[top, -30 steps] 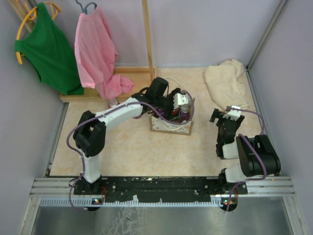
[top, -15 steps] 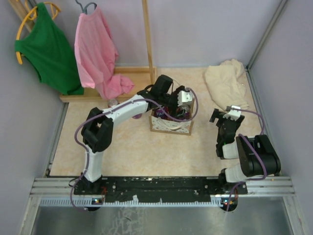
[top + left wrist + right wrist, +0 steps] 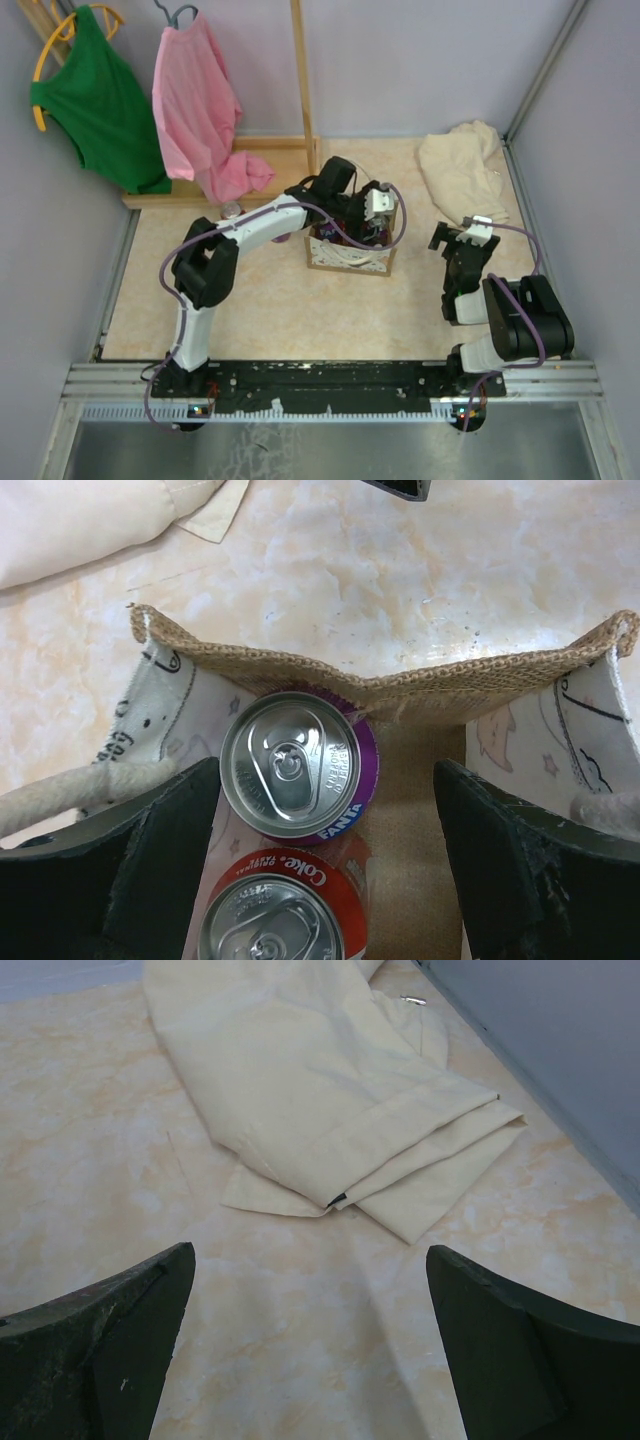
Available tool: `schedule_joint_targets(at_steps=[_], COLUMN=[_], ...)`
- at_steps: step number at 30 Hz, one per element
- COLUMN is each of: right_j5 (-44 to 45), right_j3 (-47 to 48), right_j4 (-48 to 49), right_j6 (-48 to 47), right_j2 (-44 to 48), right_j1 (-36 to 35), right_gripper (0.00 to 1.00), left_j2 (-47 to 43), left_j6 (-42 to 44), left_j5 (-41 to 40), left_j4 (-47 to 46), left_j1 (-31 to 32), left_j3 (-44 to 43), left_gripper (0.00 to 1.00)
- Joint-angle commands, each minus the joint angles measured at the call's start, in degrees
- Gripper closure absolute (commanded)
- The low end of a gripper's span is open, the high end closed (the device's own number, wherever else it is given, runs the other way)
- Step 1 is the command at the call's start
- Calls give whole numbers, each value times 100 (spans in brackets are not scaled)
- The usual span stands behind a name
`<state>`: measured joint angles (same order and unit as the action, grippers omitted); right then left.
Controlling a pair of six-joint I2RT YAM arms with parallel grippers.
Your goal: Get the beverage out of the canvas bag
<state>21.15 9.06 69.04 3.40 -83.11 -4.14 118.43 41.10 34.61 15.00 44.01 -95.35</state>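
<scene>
The canvas bag (image 3: 348, 256) stands mid-table, its burlap rim (image 3: 400, 685) and a white rope handle (image 3: 70, 790) showing in the left wrist view. Two beverage cans stand upright inside it: a purple Fanta can (image 3: 292, 765) against the far wall and a red Coke can (image 3: 275, 920) just nearer. My left gripper (image 3: 325, 810) is open and lowered into the bag's mouth (image 3: 365, 215), one finger on either side of the cans and touching neither. My right gripper (image 3: 452, 238) hangs open over bare table (image 3: 310, 1260), holding nothing.
A folded cream cloth (image 3: 462, 170) lies at the back right, just ahead of the right gripper (image 3: 320, 1090). A wooden rack (image 3: 298, 90) at the back left carries a green garment (image 3: 100, 100) and a pink one (image 3: 200, 110). Walls close in both sides.
The left arm has reached further right and its gripper has sunk deeper into the bag's mouth. The right arm has not moved.
</scene>
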Motion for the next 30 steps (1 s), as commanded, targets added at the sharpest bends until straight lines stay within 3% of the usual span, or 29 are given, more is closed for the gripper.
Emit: schedule_joint_targets(at_steps=[1, 13, 24, 27, 30], right_j5=[96, 100, 100, 100, 95], right_j3=[78, 78, 78, 78, 78], right_j4=[246, 242, 248, 242, 242], right_j6=[-61, -67, -66, -71, -65], right_j2=[-12, -12, -12, -12, -12], right_j1=[-52, -51, -52, -49, -51], right_gripper=[1, 1, 1, 1, 1], left_j2=[155, 505, 691, 676, 672], left_j6=[-21, -58, -58, -41, -64], left_j5=[336, 530, 162, 93, 103], left_j4=[-21, 121, 357, 372, 310], left_j1=[28, 29, 20, 20, 20], left_j3=[-164, -453, -483, -459, -457], left_gripper=[8, 10, 15, 23, 42])
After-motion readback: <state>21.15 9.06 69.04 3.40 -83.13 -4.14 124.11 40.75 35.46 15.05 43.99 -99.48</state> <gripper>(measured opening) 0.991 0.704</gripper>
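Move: The purple Fanta can, still in the bag, lies about 2 cm right of the left hand, 1 cm ahead and some 7 cm below it. The Coke can stands about 5 cm to the hand's left and 2 cm ahead, with a second purple can some 11 cm left and 1 cm ahead. The bag's right wall is about 6 cm right and 2 cm back. From the right hand, the Fanta can is roughly 22 cm left, about level ahead. The left hand sinks about 2.5 cm, easing right and slightly forward, its fingers closing around the Fanta can's top. ##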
